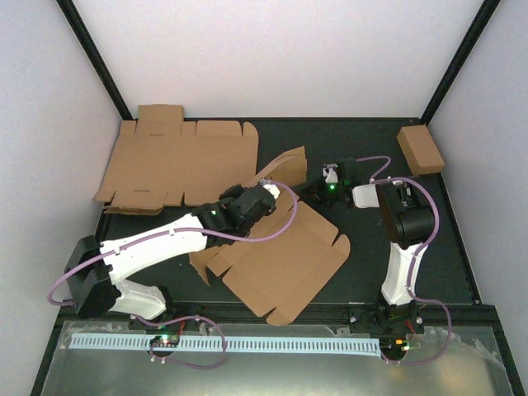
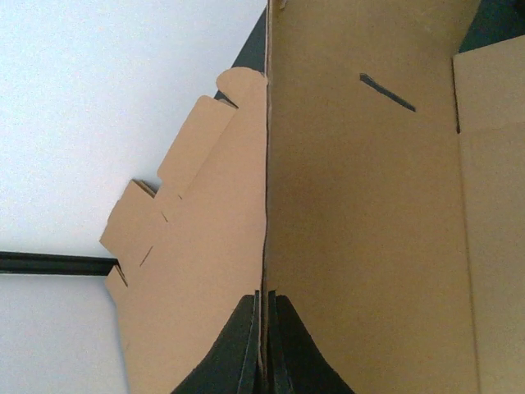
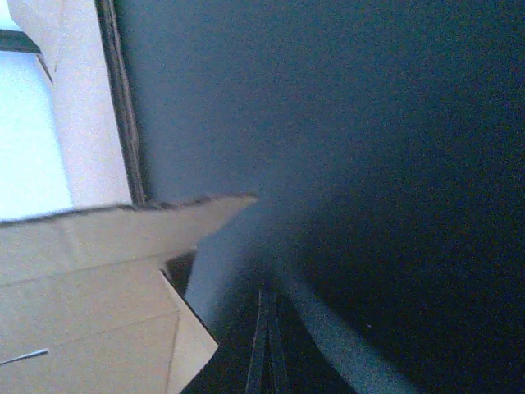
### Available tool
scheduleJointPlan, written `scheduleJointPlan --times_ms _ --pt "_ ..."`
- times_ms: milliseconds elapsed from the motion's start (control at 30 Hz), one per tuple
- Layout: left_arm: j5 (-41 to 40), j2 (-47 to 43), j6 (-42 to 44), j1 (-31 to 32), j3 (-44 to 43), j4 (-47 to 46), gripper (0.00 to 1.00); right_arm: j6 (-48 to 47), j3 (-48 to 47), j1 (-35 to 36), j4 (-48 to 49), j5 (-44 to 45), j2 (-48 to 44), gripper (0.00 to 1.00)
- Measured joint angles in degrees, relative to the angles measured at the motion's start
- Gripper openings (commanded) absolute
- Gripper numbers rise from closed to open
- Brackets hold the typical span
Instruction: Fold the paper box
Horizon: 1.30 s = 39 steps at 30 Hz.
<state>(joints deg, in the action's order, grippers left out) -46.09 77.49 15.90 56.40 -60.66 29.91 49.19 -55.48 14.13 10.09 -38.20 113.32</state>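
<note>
The paper box (image 1: 285, 260) is a brown die-cut cardboard sheet lying in the middle of the black table, with one panel (image 1: 280, 169) raised at its far side. My left gripper (image 1: 268, 196) is shut on that raised part. In the left wrist view the cardboard edge (image 2: 265, 205) runs straight up from between the pinched fingers (image 2: 250, 345). My right gripper (image 1: 313, 186) hovers just right of the raised panel. It is shut with nothing between its fingers (image 3: 261, 345). A pointed flap of the paper box (image 3: 123, 226) lies to its left, apart from it.
A second flat cardboard blank (image 1: 177, 161) lies at the back left against the wall. A small closed brown box (image 1: 421, 148) sits at the back right corner. A pale perforated strip (image 1: 223, 342) runs along the near edge between the arm bases.
</note>
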Motion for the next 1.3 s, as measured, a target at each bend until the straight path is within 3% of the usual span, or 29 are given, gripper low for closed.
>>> scheduleJointPlan --times_ms 300,1300 --pt "-0.24 0.68 -0.02 0.0 0.0 0.0 0.02 2.99 -0.15 0.0 3.43 -1.22 1.38 0.01" --pt "-0.24 1.79 -0.07 0.48 -0.07 1.27 0.02 -11.54 -3.65 5.31 -10.73 -3.34 -4.26 0.02"
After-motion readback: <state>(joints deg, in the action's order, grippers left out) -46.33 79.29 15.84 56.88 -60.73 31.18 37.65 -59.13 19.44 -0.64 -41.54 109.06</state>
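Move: The small corner flap of the paper box, which the right hand goes for, lies only about 3 cm to its left and 1 cm back, at nearly fingertip height. The far end of the standing panel is some 4 cm ahead, 3 cm left and 6 cm up from the right hand; the flat panel's middle is roughly 20 cm back and 3 cm left, 3 cm lower. From the left hand the flap lies about 10 cm ahead, 9 cm right and 18 cm below. With its fingers shut, the right hand starts low beside the far fold, edges forward barely half a centimetre, then swings left and back into the small corner flap and pushes it inward, rising only towards the end, about 4 cm left, 3 cm back and 3 cm up in all, while the wrist turns some 15 degrees counter-clockwise. The left hand keeps its pinch on the top edge of the standing panel and holds it up almost in place, sinking just a centimetre. ##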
